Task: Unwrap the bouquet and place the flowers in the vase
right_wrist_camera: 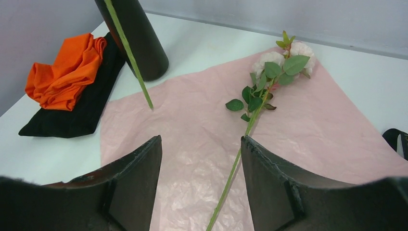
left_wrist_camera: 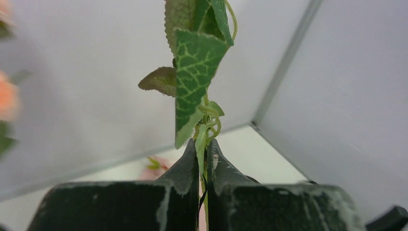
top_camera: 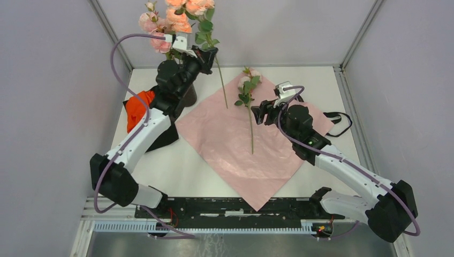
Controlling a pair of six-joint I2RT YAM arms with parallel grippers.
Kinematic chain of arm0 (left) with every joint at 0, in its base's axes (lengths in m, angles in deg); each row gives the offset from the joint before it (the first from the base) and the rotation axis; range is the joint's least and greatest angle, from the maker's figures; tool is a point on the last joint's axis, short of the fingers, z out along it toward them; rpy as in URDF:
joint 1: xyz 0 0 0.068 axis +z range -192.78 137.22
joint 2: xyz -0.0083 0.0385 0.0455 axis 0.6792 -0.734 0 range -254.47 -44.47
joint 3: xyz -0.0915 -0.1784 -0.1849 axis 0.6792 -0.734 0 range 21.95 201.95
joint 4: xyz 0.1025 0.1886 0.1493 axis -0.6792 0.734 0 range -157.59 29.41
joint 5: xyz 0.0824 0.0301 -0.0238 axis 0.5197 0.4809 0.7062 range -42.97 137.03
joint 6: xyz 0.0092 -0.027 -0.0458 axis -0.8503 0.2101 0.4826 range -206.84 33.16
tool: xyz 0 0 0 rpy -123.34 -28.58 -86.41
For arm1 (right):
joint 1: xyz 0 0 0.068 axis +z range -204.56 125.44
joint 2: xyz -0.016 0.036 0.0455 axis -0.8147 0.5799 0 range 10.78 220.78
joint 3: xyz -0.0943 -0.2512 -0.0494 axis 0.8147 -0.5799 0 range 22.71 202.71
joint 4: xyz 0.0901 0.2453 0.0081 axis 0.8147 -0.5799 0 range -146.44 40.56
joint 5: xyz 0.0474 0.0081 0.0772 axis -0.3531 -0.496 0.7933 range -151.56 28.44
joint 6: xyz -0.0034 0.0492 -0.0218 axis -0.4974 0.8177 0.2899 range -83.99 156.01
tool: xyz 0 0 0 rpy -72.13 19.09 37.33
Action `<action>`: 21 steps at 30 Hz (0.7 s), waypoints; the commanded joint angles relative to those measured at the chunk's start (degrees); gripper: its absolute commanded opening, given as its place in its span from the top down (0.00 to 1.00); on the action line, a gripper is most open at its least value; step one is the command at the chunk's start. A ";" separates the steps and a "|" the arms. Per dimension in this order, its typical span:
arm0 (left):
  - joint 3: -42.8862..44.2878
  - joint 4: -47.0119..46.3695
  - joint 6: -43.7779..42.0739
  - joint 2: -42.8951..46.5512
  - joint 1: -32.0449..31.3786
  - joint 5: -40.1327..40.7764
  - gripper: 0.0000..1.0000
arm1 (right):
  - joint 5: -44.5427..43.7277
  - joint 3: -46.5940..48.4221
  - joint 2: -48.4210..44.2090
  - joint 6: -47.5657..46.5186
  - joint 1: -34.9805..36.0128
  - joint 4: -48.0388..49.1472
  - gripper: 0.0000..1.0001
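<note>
My left gripper is raised at the back left, shut on the thin green stem of a rose whose leaves rise above the jaws. That stem's lower end hangs free to the right of the black vase. Pink and peach flowers stand up behind the left arm, which hides most of the vase. The bouquet's pink wrapping paper lies spread flat. One pale rose lies on it. My right gripper hovers open over its stem, holding nothing.
An orange-red cloth rests on a folded black cloth left of the paper. A black ribbon lies loose at the paper's right corner. Grey walls enclose the table on three sides.
</note>
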 commanded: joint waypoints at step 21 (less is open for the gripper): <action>2.68 -20.26 -31.05 -1.05 8.32 28.53 0.98 | 0.61 -2.10 5.99 -0.75 0.07 4.76 0.34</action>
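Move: The vase the held flower is bound for stands about 17 cm left and 11 cm ahead of the left hand, its middle some 28 cm below; the orange cloth lies 36 cm left, 4 cm ahead, at table level. The last loose flower lies on the paper with its middle about 15 cm ahead of the right hand, straight ahead and 26 cm below; the vase is 22 cm ahead and 33 cm left of that hand. The flower, still pinched upright in the left fingers, is swept quickly about 15 cm left towards the vase, rising 5–6 cm early on and then easing forward some 4 cm. Meanwhile the wrist swings some 40 degrees counter-clockwise and tips the fingers up. The right hand, open and empty, sinks about 4 cm towards the loose flower without touching it. ##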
